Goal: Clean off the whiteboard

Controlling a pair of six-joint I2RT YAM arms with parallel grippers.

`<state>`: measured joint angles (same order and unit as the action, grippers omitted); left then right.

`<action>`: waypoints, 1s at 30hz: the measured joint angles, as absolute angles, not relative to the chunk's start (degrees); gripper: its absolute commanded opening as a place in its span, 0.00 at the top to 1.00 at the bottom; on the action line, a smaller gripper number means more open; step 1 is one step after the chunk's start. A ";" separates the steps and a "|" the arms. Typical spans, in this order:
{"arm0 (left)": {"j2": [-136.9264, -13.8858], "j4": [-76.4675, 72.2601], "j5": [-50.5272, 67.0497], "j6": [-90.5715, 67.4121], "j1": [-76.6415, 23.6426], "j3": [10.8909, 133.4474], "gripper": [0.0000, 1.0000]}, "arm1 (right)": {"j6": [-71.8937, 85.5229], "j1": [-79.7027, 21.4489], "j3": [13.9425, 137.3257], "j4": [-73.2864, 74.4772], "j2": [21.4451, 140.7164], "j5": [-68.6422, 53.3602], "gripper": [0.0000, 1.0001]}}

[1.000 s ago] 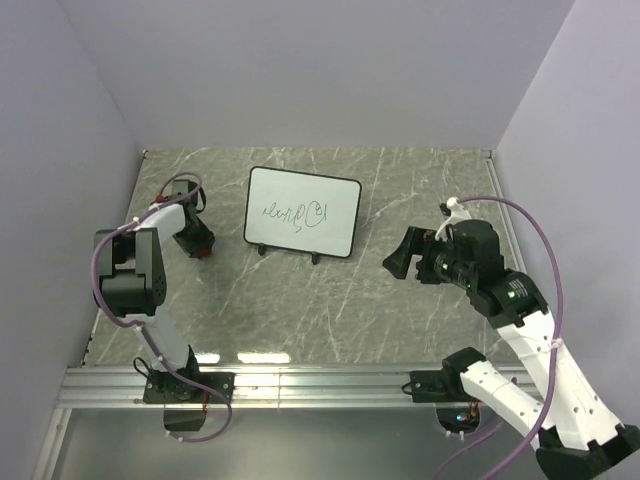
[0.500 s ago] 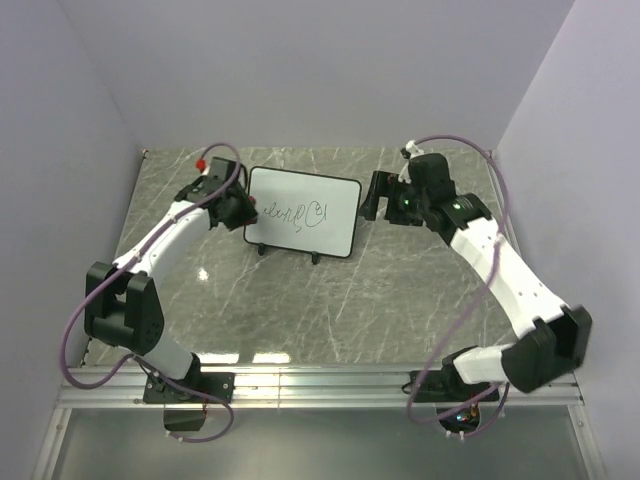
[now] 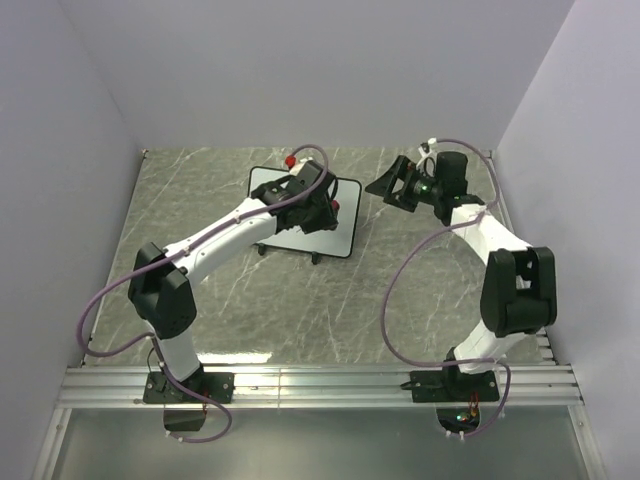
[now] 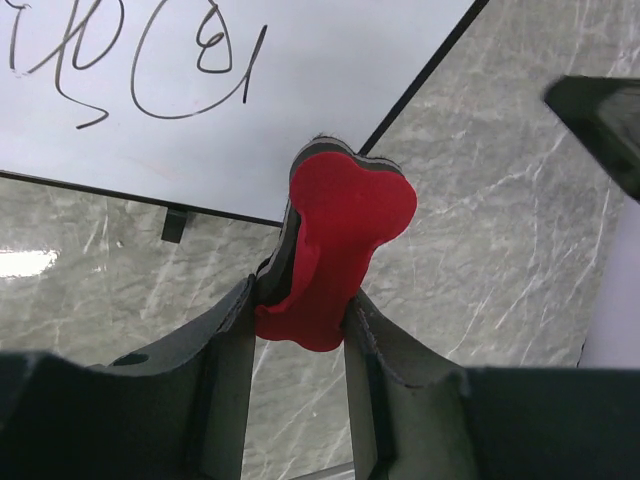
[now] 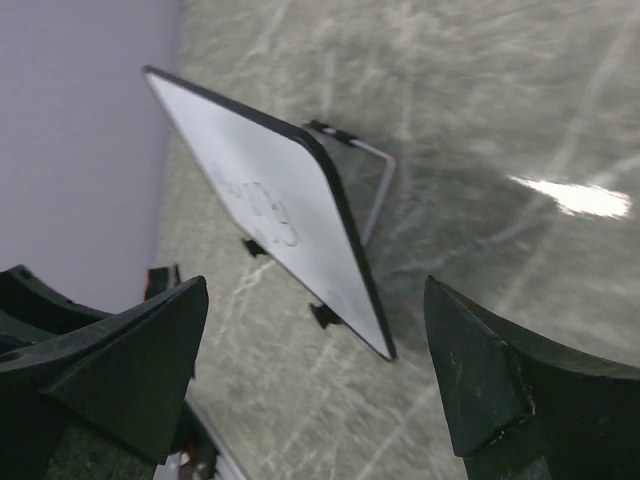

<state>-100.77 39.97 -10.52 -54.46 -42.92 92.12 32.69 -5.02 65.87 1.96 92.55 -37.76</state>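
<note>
The whiteboard (image 3: 263, 192) stands tilted on its small black feet at the back of the marble table, with dark scribbles (image 4: 150, 70) on its face. My left gripper (image 3: 334, 211) reaches across the board to its right part and is shut on a red eraser (image 4: 345, 235) with a dark backing. The eraser hovers at the board's lower right corner (image 4: 330, 150). My right gripper (image 3: 386, 187) is open just off the board's right edge and holds nothing. In the right wrist view the whiteboard (image 5: 265, 205) appears nearly edge-on, ahead of that gripper (image 5: 315, 370).
A wire stand (image 5: 378, 185) props the board from behind. Pale walls (image 3: 300, 70) close in the table at the back and both sides. An aluminium rail (image 3: 320, 385) runs along the near edge by the arm bases. Marble surface (image 3: 330, 300) lies in front of the board.
My left arm swung from the table's left side across the board, carrying the eraser to its right part. The right arm moved from the near right up to the board's right edge.
</note>
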 measured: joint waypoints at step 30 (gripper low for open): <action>-112.09 38.24 -16.10 -54.19 -46.89 98.39 1.00 | 47.51 -7.64 66.74 -32.23 115.87 -51.27 0.55</action>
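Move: The upper part of the whiteboard's right edge is some 4 cm ahead, 7 cm left and 7 cm below the open right hand. The eraser, held by the left hand, is about 12 cm left of the right hand, 6 cm back and 2 cm lower. From the left hand the writing is roughly 5 cm ahead, 7 cm left and 11 cm down. Right hand sinks about 6 cm, forward-left, half-closing around the whiteboard's right edge; left lowers the eraser, drifting right. ##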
